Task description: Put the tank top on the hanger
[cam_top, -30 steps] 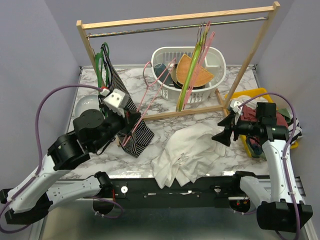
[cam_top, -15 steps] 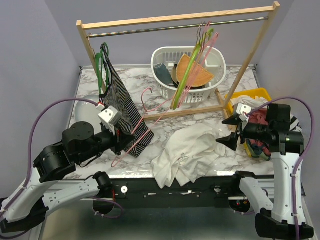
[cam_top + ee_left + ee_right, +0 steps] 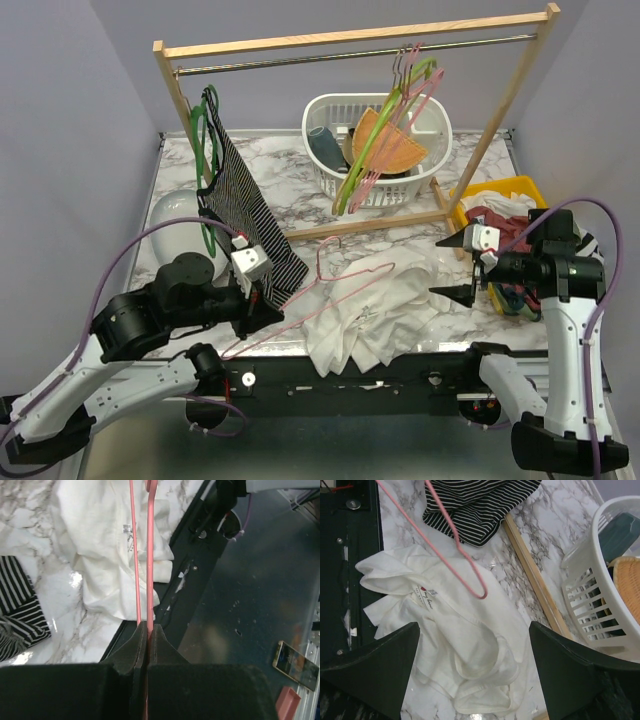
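Note:
The white tank top (image 3: pixel 375 310) lies crumpled on the marble near the table's front edge, partly hanging over it. My left gripper (image 3: pixel 268 308) is shut on the thin pink hanger (image 3: pixel 330 300), whose far end reaches over the tank top's left part. In the left wrist view the jaws (image 3: pixel 148 630) pinch the hanger (image 3: pixel 150 555) wire above the tank top (image 3: pixel 100 540). My right gripper (image 3: pixel 445 266) stands open at the garment's right side. From the right wrist, its fingers (image 3: pixel 473 625) straddle the tank top (image 3: pixel 465 645) from above, and the hanger (image 3: pixel 455 555) tip lies beyond.
A wooden clothes rack (image 3: pixel 350 40) spans the back, with a striped garment (image 3: pixel 245 215), green hangers (image 3: pixel 200 130) and spare pink and green hangers (image 3: pixel 400 110) on it. Behind it is a white basket (image 3: pixel 440 115). A yellow bin (image 3: pixel 505 190) of clothes stands at the right.
My left arm carried the hanger down and toward the table's front edge, from beside the striped garment to over the tank top. My right gripper's jaws spread a little wider.

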Action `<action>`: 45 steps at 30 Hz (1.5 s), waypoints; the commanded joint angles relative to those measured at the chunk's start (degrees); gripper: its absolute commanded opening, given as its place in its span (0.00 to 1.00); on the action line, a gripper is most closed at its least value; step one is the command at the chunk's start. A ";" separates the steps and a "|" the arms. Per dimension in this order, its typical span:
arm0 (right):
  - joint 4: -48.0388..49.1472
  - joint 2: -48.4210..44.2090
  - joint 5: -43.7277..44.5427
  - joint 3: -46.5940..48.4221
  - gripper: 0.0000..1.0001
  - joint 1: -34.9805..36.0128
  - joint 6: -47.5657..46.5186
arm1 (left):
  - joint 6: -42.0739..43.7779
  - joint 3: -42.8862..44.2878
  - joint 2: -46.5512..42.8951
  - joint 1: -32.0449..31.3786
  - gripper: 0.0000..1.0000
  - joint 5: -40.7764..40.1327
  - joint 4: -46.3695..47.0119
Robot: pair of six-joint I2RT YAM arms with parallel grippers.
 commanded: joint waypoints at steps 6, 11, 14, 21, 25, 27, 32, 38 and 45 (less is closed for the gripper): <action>-11.49 5.64 -6.22 0.01 0.98 8.39 -4.04 | 2.63 -1.69 8.46 0.09 0.00 13.66 16.70; -9.04 7.49 -2.71 -1.23 0.95 13.86 -2.64 | 2.37 0.15 15.83 0.01 0.00 17.26 23.11; -8.76 8.28 -2.26 0.61 0.93 14.74 -1.94 | 2.20 1.38 19.09 -0.26 0.00 17.71 25.66; -10.17 12.24 -4.10 2.02 0.70 18.69 -1.85 | 1.23 3.23 23.85 -0.87 0.00 15.95 30.85; -10.78 13.82 -5.33 2.90 0.42 19.49 -2.02 | 0.96 3.67 26.65 -1.57 0.00 15.78 33.49; -11.22 14.26 -5.51 3.86 0.23 19.40 -1.93 | 0.96 4.11 27.45 -2.10 0.00 15.43 33.85; -4.39 13.12 5.25 7.38 0.00 19.49 12.20 | 2.01 3.76 27.29 -2.19 0.02 9.65 34.38; -2.62 6.10 18.20 5.55 0.00 18.08 14.76 | 2.99 -1.42 20.71 -2.19 0.79 0.85 31.66; -3.05 -1.90 25.25 3.96 0.00 17.38 18.80 | -4.30 -9.33 12.61 -2.10 0.82 -11.90 20.59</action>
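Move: The left hand holds the pink hanger, whose neck is about 9 cm to its right and 7 cm ahead, roughly level; the open right gripper stands some 29 cm right, 8 cm ahead, level. From the right hand, the hanger's neck lies about 20 cm left and 3 cm back, near level; the white tank top lies about 11 cm left, 4 cm back and 20 cm below. Left brings the hanger some 14 cm right, right pinches it beside its neck, left opens, both draw apart. ##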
